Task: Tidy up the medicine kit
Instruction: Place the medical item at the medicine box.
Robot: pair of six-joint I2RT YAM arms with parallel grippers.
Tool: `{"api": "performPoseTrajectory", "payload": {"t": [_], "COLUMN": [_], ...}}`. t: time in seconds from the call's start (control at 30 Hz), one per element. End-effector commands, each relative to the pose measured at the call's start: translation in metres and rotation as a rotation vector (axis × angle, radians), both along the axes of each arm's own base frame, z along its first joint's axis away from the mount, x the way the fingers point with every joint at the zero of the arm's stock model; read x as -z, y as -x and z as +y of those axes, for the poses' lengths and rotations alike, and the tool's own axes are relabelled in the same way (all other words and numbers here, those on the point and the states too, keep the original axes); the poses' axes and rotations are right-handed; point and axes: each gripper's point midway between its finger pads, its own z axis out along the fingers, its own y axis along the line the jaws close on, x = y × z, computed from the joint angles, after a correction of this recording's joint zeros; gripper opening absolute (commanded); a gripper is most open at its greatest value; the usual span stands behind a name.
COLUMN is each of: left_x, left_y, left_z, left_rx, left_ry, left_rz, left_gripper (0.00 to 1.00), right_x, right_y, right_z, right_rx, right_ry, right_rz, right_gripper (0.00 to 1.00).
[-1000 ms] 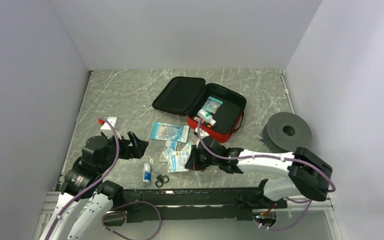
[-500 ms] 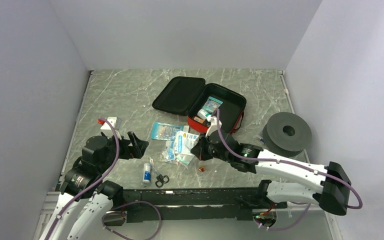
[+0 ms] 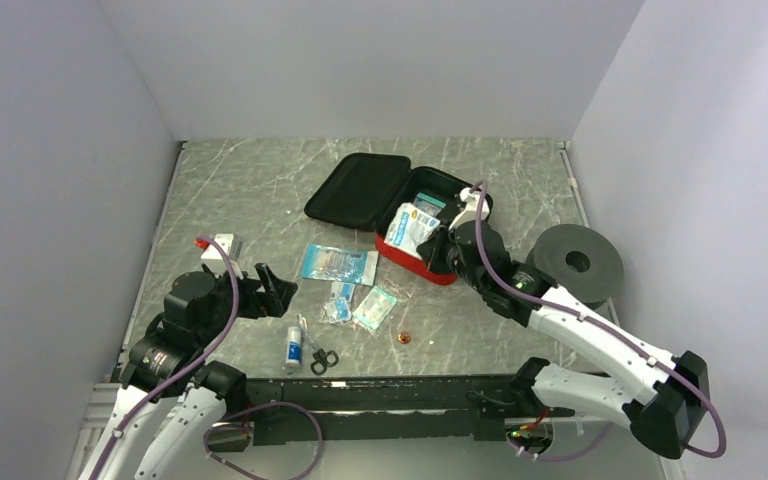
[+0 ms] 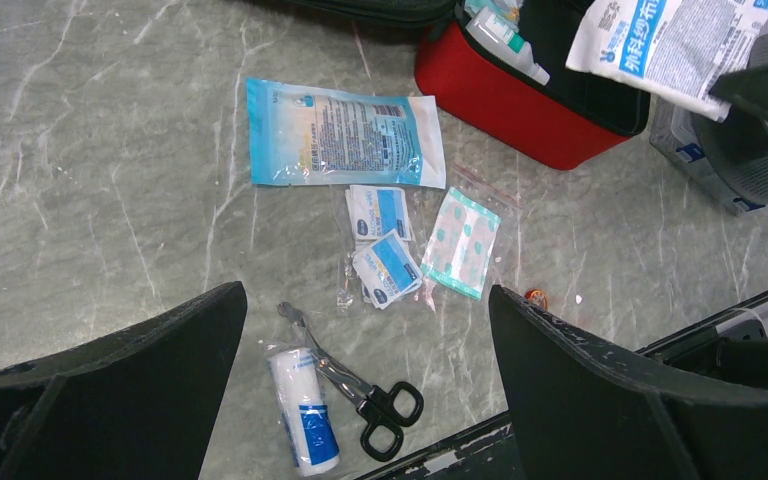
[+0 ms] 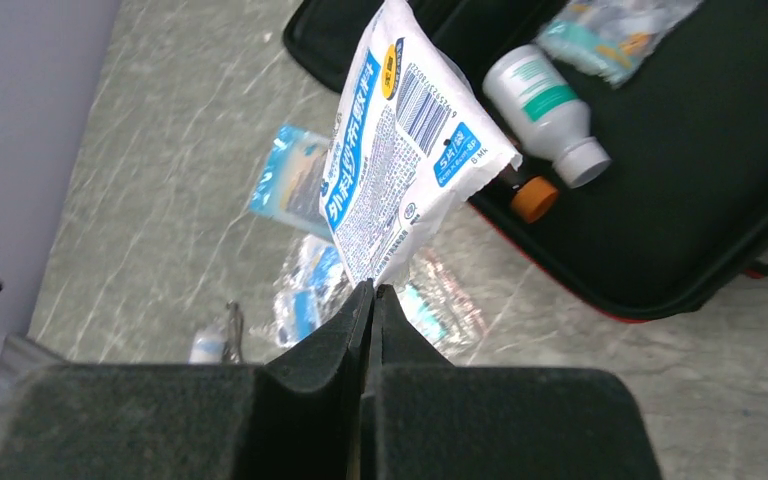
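Note:
The medicine kit [image 3: 412, 260] lies open at the table's middle, its red wall [image 4: 520, 100] toward me and its black lining [image 5: 720, 180] showing. Inside are a white bottle [image 5: 545, 100], an orange-capped vial [image 5: 532, 198] and a small clear packet [image 5: 620, 25]. My right gripper [image 5: 372, 290] is shut on the corner of a white and blue printed pouch [image 5: 410, 140], held in the air over the kit's near-left edge [image 3: 410, 225]. My left gripper [image 4: 365, 295] hangs open and empty at the left [image 3: 278, 285], above the loose items.
On the table lie a large blue pouch [image 4: 340, 133], small wipes [image 4: 385, 255], a green plaster packet [image 4: 463, 242], a gauze roll [image 4: 303, 410], black scissors [image 4: 370, 395] and a small orange bit [image 4: 535, 295]. A grey disc [image 3: 575, 263] stands right; a white box [image 3: 222, 245] left.
My right gripper lifted the white and blue pouch from the pile of packets and carried it back and to the right, up to the kit. The left arm has not moved.

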Motion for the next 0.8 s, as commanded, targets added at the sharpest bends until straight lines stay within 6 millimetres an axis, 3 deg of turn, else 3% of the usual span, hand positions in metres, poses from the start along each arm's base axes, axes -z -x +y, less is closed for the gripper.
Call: {"api": "performPoseTrajectory", "payload": {"t": [0.0, 0.43, 0.77], "left_x": [-0.016, -0.016, -0.016], "left_y": [-0.003, -0.003, -0.002], "left_z": [-0.001, -0.002, -0.002], "left_rx": [-0.001, 0.006, 0.007], "left_ry": [0.015, 0.015, 0.016], "left_rz": [-0.037, -0.036, -0.037], "left_gripper": [0.99, 0.99, 0.99], "right_x": [-0.022, -0.015, 0.004], "right_y": [-0.023, -0.090, -0.132], "right_z": [-0.011, -0.043, -0.056], "right_rx": [0.042, 0.157, 0.170], "right_ry": [-0.015, -0.081, -0.135], "right_rz": [-0.054, -0.009, 0.044], "right_gripper": [0.00, 0.00, 0.00]}}
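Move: The gauze pack is already in the right hand, and the open medicine box it is bound for is centred about 22 cm ahead of that hand, 6 cm to its right and 15 cm below. In the box, the white bottle lies about 21 cm ahead and straight in line, the bagged item about 30 cm ahead and 4 cm right. The blue pouch is some 15 cm ahead and 18 cm left. From the left hand the box is roughly 31 cm ahead and 32 cm right. Forward and to the right over the medicine box goes the right hand, about 11 cm out and 6 cm across, sinking some 3 cm on the way. The wrist swings about 10 degrees clockwise and tips slightly down, while the shut fingers keep their pinch on the edge of the gauze pack, its free end leading. ##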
